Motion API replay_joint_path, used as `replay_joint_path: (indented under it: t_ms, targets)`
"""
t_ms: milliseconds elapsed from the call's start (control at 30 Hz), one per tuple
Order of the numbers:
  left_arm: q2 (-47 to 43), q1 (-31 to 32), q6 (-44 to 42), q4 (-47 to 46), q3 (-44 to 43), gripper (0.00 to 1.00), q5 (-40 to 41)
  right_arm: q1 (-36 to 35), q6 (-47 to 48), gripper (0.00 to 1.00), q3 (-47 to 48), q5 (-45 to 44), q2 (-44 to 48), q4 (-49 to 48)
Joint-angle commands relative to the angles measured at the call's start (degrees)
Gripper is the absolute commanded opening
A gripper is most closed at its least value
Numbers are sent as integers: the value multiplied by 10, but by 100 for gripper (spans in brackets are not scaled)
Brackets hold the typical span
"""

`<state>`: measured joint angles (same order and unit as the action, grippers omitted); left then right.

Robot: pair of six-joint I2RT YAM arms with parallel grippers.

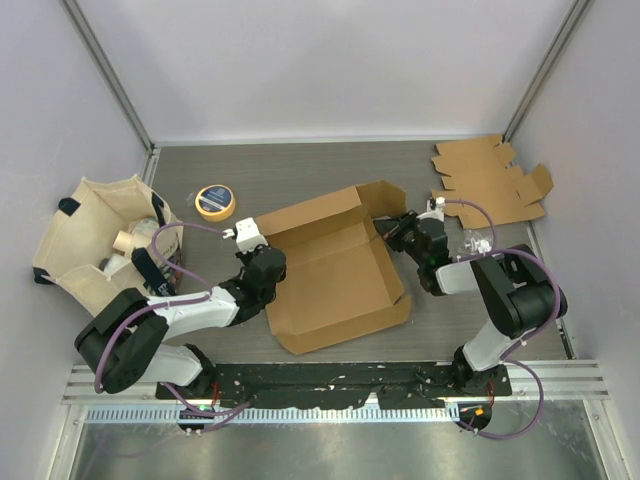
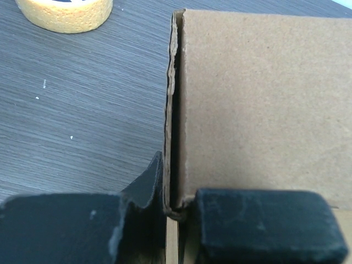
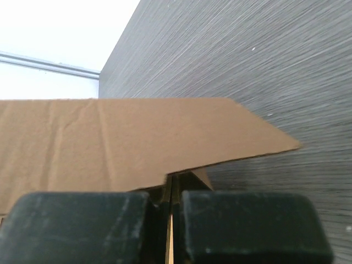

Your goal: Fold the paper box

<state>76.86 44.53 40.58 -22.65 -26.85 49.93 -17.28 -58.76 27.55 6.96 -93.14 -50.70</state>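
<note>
The paper box (image 1: 335,268) is a brown cardboard blank, partly folded, lying open in the middle of the table with its lid panel raised at the back. My left gripper (image 1: 268,272) is at the box's left side. In the left wrist view it (image 2: 179,212) is shut on the doubled-over left wall (image 2: 171,110), which stands upright between the black pads (image 2: 264,220). My right gripper (image 1: 392,232) is at the box's back right corner. Seen from the right wrist, it (image 3: 170,198) is shut on a thin cardboard edge beneath the wide brown panel (image 3: 126,143).
A beige canvas bag (image 1: 100,240) with items in it sits at the far left. A yellow tape roll (image 1: 215,200) (image 2: 66,11) lies just behind the left gripper. A second flat cardboard blank (image 1: 490,180) rests at the back right corner.
</note>
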Motion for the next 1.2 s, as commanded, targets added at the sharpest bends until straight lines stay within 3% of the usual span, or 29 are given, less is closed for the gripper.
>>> replay_joint_path:
  t_ms: [0, 200, 533, 667, 800, 900, 1000, 1033, 1167]
  targets:
    - [5, 1, 25, 8, 7, 0, -22, -44, -3, 1, 0, -59, -4, -49]
    - [10, 1, 35, 7, 7, 0, -33, -86, 56, 1, 19, -118, -29, 3]
    - [14, 0, 37, 8, 7, 0, -36, -98, 67, 3, 9, -145, -45, 90]
    - [9, 1, 21, 23, 5, 0, -27, -96, 147, 22, 23, -165, 106, 258]
    - [2, 1, -3, 30, 2, 0, -24, -69, 239, 42, 48, -188, 254, 500]
    - [0, 0, -20, 28, 0, 0, -21, -40, 300, 58, 67, -202, 354, 603]
    - [4, 0, -29, 27, -2, 0, -25, -25, 370, 74, 97, -199, 385, 622]
    - [6, 1, -30, 28, -4, 0, -26, -23, 431, 75, 102, -184, 387, 607]
    - [9, 0, -30, 27, -3, 0, -35, -17, 478, 77, 122, -144, 355, 539]
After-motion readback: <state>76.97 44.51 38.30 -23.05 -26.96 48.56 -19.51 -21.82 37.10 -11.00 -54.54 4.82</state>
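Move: Just to the left of the right hand, about 3 cm over and some 4 cm down, level with the hand forward and back, lies the paper box's far right corner. The end flap stands about 4 cm ahead of that hand and 3 cm above it. A plastic bag lies roughly 21 cm to its right, 3 cm back and 7 cm below. From the left hand, still pinching the far wall's left end, the corner is some 25 cm right, level forward and back, about 4 cm lower. Working beneath the end flap with shut fingers that seem to hold the right wall's edge, the right hand slides about 3 cm left into the corner, then sinks nearly 5 cm there. The fingers open wide as it backs off some 5 cm, climbs well clear and swings right, rolling about 40 degrees left side down. The left hand keeps its pinch, steadying the box. ##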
